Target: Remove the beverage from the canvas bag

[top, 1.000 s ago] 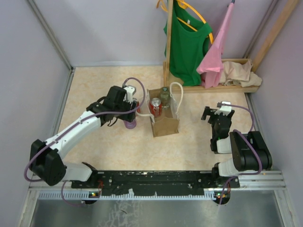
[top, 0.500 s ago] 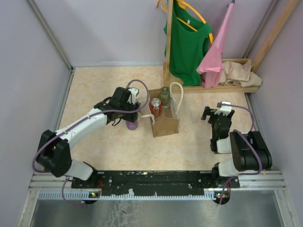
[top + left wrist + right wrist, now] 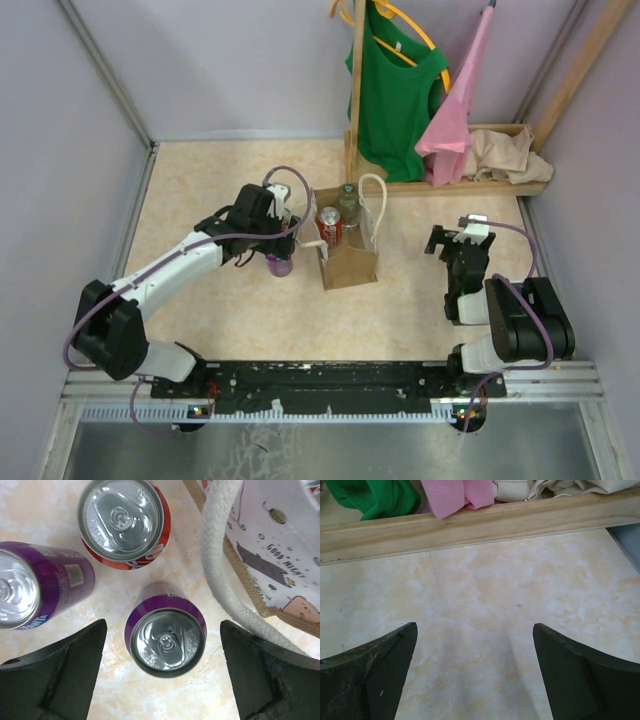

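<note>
The canvas bag (image 3: 350,262) stands upright mid-table, its rope handle (image 3: 217,565) and printed side (image 3: 270,555) showing at the right of the left wrist view. A red can (image 3: 329,227) and a green bottle (image 3: 347,203) stick out of its top. My left gripper (image 3: 277,250) (image 3: 162,645) is open, hanging over a purple can (image 3: 165,636) (image 3: 279,265) that stands free on the table left of the bag. Behind it stand a second purple can (image 3: 30,587) and a red can (image 3: 124,520). My right gripper (image 3: 458,242) (image 3: 475,630) is open and empty, right of the bag.
A wooden rack (image 3: 356,100) at the back carries a green shirt (image 3: 395,90) and a pink cloth (image 3: 455,120), with a beige cloth heap (image 3: 505,155) on its base. The rack's base beam (image 3: 470,525) lies just ahead of the right gripper. Walls close in both sides.
The left gripper has opened and let go of the purple can, which now stands on the table left of the bag. The right arm has not moved.
</note>
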{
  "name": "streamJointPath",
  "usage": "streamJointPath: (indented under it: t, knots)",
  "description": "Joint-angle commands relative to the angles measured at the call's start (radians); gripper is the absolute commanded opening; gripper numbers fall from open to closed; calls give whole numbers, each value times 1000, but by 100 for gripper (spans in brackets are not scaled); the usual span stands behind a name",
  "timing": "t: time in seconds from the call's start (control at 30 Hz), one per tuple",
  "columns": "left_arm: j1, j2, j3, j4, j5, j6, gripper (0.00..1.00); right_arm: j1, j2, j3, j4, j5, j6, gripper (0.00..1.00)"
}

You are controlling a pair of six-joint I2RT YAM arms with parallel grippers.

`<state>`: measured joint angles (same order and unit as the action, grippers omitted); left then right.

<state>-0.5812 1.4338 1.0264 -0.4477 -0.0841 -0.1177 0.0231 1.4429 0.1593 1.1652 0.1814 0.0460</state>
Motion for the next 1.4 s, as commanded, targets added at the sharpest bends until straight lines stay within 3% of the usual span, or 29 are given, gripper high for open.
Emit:
streamJointPath:
  t: [0.0, 0.3, 0.53, 0.73, 0.93, 1.0, 1.17, 1.37]
  knots:
    - [-4, -87, 73, 11, -2, -2, 100, -2, -1, 22, 50, 2, 1, 99]
    - [-17, -180, 291, -55, -101, 99, 100, -2, -1, 22, 50, 3, 1, 99]
    - [-28, -148, 456, 43, -78, 244, 99, -2, -1, 22, 50, 1, 1, 99]
    - [-46, 56, 567, 79, 180, 275, 97, -2, -1, 22, 51, 3, 1, 99]
    - [-78, 292, 732, 48, 250, 293, 98, -2, -1, 22, 50, 3, 1, 99]
    - [-78, 341, 769, 37, 270, 284, 93, -2, -1, 22, 50, 2, 1, 99]
    - [-79, 388, 746, 86, 340, 232, 60, -2, -1, 22, 51, 2, 1, 99]
    - [-78, 428, 734, 126, 336, 195, 53, -1, -1, 22, 50, 2, 0, 99]
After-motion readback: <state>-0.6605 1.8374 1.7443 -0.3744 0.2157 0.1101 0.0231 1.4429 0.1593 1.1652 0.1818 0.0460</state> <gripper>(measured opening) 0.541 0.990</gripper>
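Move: The green bottle in the canvas bag stands about 12 cm ahead of the left hand and 16 cm to its right, its middle roughly at hand height. The bag's red can is some 8 cm ahead and 11 cm right. Between the open left fingers stands a purple can, its middle about 3 cm lower; another red can is 8 cm beyond it, nearly straight ahead. From the right hand the bottle lies about 28 cm left and 6 cm ahead. The purple can, already released, is left standing as the left hand climbs steeply off it by about 26 cm, its fingers tipping up and outward. It then swings right and forward over the bag's left side while sinking some 13 cm towards the bottle, turning about 25 degrees clockwise. On the way down, the wide-open fingers close to roughly half and end just above the bottle cap, without visible contact. ##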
